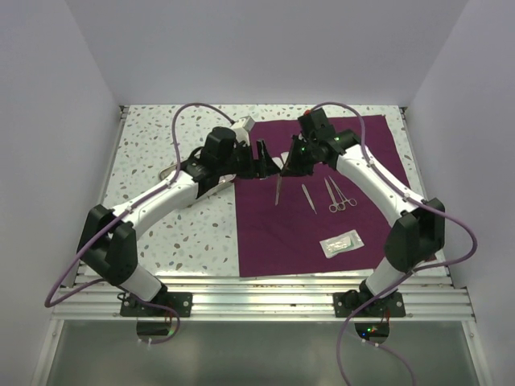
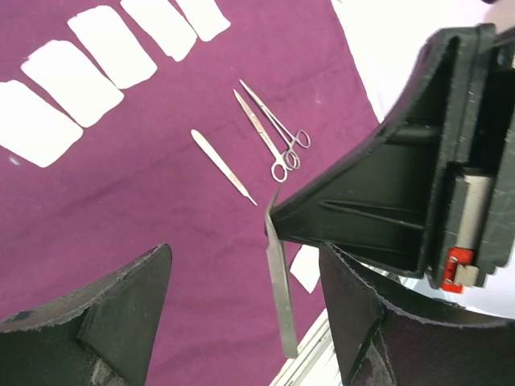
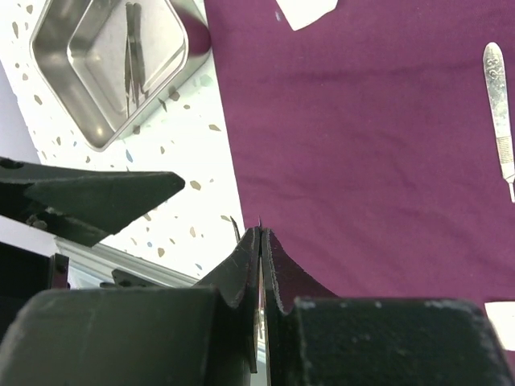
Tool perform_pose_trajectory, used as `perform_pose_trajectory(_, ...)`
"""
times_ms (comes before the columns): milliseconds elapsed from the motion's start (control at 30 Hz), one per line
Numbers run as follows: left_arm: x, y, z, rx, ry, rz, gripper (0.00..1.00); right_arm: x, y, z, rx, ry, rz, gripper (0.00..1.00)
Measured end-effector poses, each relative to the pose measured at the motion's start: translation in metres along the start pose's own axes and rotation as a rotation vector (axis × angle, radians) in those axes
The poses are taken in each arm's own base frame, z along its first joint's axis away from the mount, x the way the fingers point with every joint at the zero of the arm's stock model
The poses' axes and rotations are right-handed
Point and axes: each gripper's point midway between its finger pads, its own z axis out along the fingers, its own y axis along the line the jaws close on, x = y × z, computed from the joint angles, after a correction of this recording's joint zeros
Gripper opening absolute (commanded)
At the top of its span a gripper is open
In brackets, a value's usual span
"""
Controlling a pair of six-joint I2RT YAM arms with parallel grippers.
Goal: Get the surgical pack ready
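Note:
The purple drape (image 1: 322, 217) lies flat on the right half of the table. My right gripper (image 3: 261, 233) is shut on a thin flat steel instrument (image 2: 282, 289), which hangs down from its fingers above the drape's left part. My left gripper (image 2: 245, 261) is open, its fingers either side of that hanging instrument without touching it. On the drape lie a scalpel handle (image 2: 223, 166), two ring-handled instruments (image 2: 278, 137), several white gauze squares (image 2: 80, 80) and a clear pouch (image 1: 341, 244). The steel tray (image 3: 56, 36) sits left of the drape with instruments in it.
The speckled tabletop (image 1: 201, 233) shows to the left of the drape. The tray is mostly hidden under my left arm (image 1: 173, 193) in the top view. A metal rail (image 1: 265, 293) runs along the near edge. White walls close in the sides.

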Motion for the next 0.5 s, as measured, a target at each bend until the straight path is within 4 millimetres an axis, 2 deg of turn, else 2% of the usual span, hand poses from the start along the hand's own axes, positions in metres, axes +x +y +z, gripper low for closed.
perform_pose_trajectory(233,0.012,-0.004,0.001,0.028,0.037,0.001,0.71,-0.004,0.004,0.007,0.001,0.005,0.025,0.0)
perform_pose_trajectory(500,0.024,-0.011,0.002,0.07,0.084,0.004,0.52,-0.008,0.008,0.007,-0.006,-0.001,0.045,0.0)
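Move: The tweezers hang from the closed right fingers, their middle about 4 cm to the left gripper's right, level fore and aft and some 4 cm lower. The open left gripper waits roughly 7 cm to the right gripper's left, 1 cm back and 1 cm higher. The scalpel on the mat lies about 5 cm ahead of the right gripper, 7 cm to its right and 18 cm below; the gauze row's middle is roughly 18 cm ahead of the left gripper, 9 cm right and 19 cm below. Bring the open left gripper back about 2 cm, easing it right and slightly down towards the free body of the tweezers, and turn it some 5 degrees clockwise while the fingers start to narrow around the tweezers without shutting. Keep the right fingers shut on the tweezers near their tips, and shift them about 1 cm forward and left to meet the left gripper. ##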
